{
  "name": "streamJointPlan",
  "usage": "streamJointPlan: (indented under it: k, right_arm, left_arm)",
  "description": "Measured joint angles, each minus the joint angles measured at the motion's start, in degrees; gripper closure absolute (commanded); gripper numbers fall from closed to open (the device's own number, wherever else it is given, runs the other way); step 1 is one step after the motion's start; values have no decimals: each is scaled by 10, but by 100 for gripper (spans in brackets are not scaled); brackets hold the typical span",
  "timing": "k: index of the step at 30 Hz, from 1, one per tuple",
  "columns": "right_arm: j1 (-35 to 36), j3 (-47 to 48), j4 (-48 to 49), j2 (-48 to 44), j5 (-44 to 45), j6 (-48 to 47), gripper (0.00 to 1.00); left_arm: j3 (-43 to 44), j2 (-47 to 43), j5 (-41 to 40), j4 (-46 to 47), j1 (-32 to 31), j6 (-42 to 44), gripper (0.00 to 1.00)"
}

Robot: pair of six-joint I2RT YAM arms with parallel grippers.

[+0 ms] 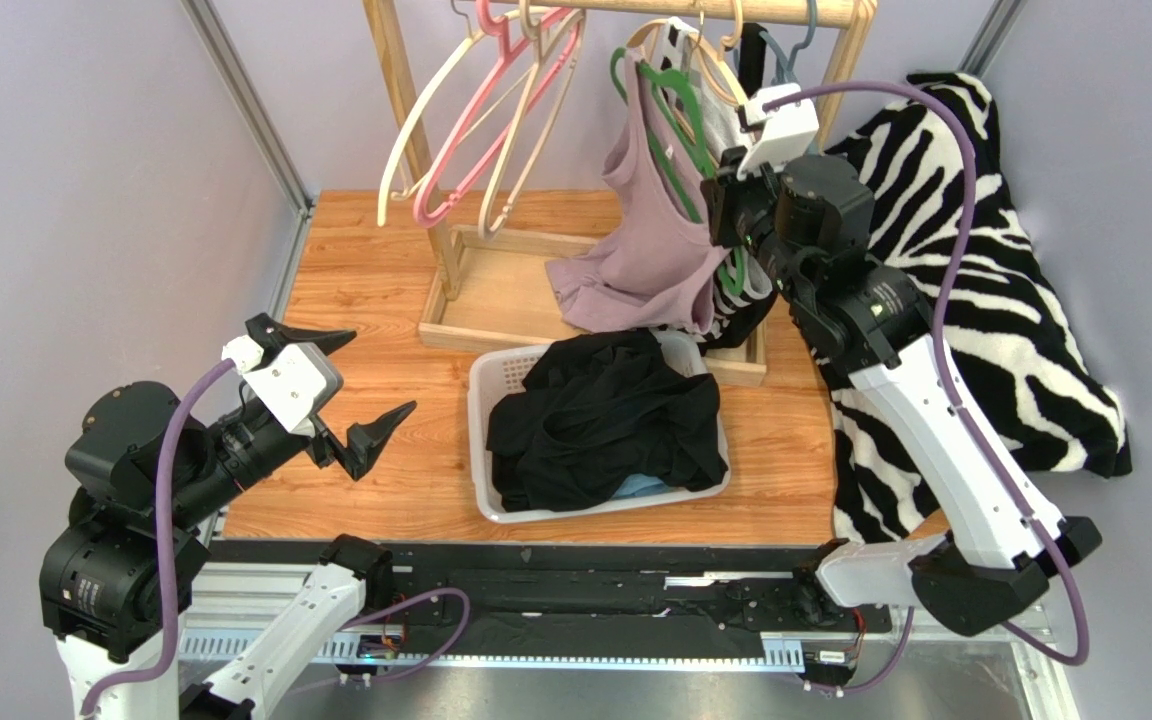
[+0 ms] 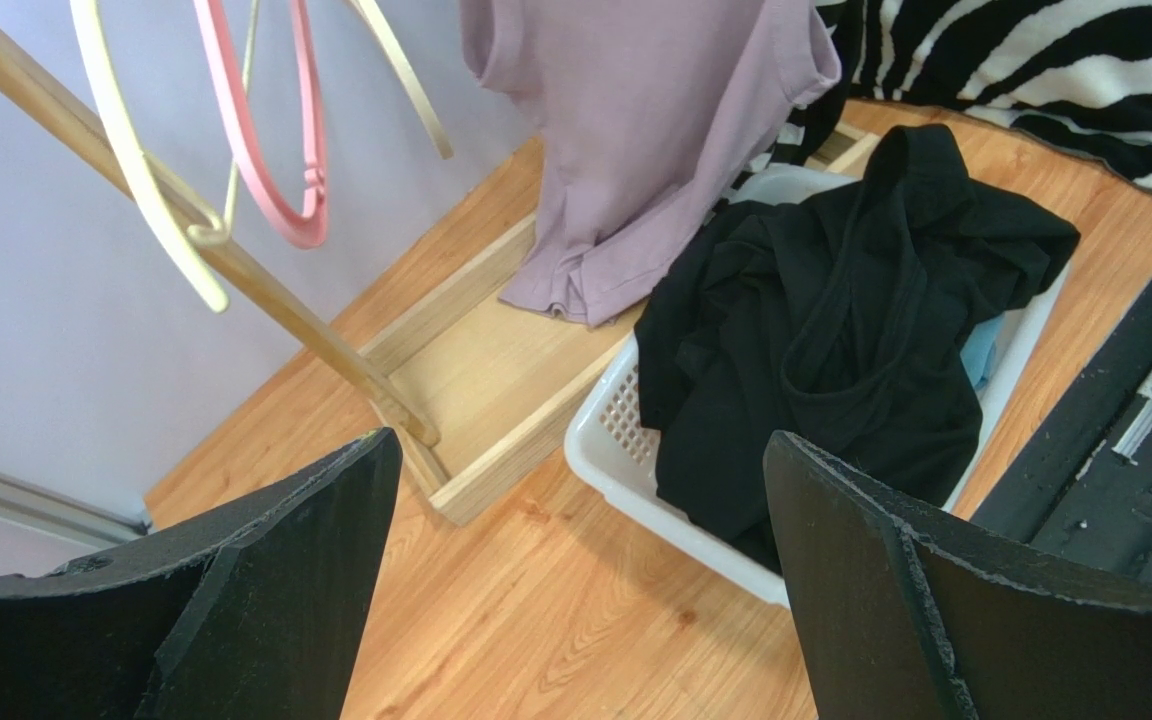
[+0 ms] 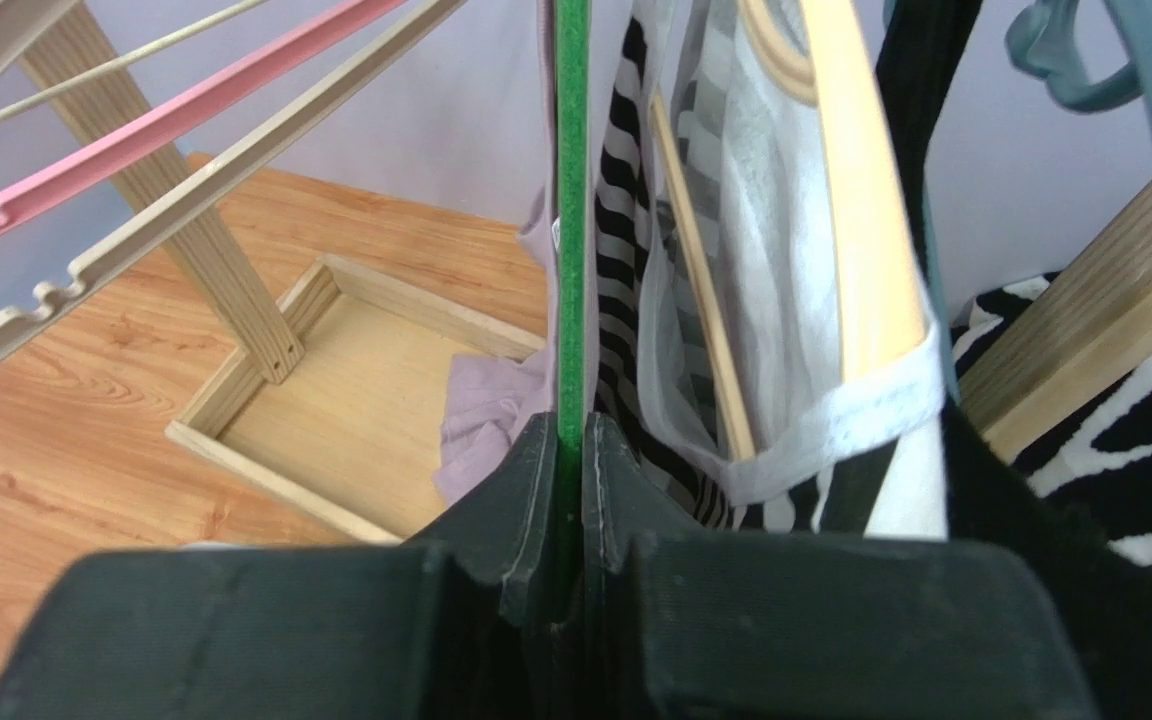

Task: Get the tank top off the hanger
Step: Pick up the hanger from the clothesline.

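A mauve tank top [image 1: 639, 225] hangs on a green hanger [image 1: 672, 113] from the wooden rail, its lower hem draping into the rack's base tray. My right gripper [image 1: 728, 240] is at the hanger's right side, shut on the green hanger arm [image 3: 573, 225]. In the right wrist view the jaws [image 3: 573, 431] pinch the green bar, with mauve cloth [image 3: 485, 423] just below and to the left. My left gripper [image 1: 375, 375] hovers open over the table at the left, holding nothing. From the left wrist view [image 2: 579, 443] the tank top [image 2: 657, 135] hangs ahead.
A white basket [image 1: 483, 435] of black clothes sits in the table's middle. Empty cream and pink hangers [image 1: 462, 120] hang at the rail's left. The rack's wooden base tray [image 1: 500, 300] lies behind the basket. Sheer white and striped garments [image 3: 778, 225] hang beside the green hanger. Zebra fabric [image 1: 988, 300] covers the right.
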Motion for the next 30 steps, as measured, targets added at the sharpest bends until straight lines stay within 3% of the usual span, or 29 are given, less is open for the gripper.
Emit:
streamJointPlan:
  k: [8, 16, 22, 30]
  right_arm:
    - [23, -20, -35, -77, -50, 9, 100]
    - [27, 110, -72, -159, -182, 26, 100]
    - [27, 151, -63, -216, -305, 47, 100]
    - [28, 144, -93, -197, -384, 41, 100]
  left_arm:
    - [-1, 0, 1, 0, 0, 0, 1]
    - [-1, 0, 9, 0, 0, -1, 1]
    - [0, 0, 15, 0, 3, -3, 1]
    - [18, 0, 29, -5, 4, -4, 1]
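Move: Ahead of the right hand, the lilac tank top hangs on the green hanger already pinched in the fingers, its middle some 9 cm farther out, 7 cm left and 15 cm below. The rail crosses about 16 cm ahead and 14 cm higher; the striped top hangs 12 cm ahead, 2 cm right and 8 cm down. The basket lies roughly 7 cm back, 14 cm left and 37 cm below. From the idle left hand, the basket is about 15 cm ahead, 25 cm right and 36 cm down. Keeping its pinch on the end of the green hanger, the right hand pulls back some 25 cm away from the rail and climbs about 18 cm, with most of the rise after the first few centimetres of pull. It swings about 40 degrees counter-clockwise as the fingers tip upward, bringing the top across over the basket, then sinks about 3 cm. ##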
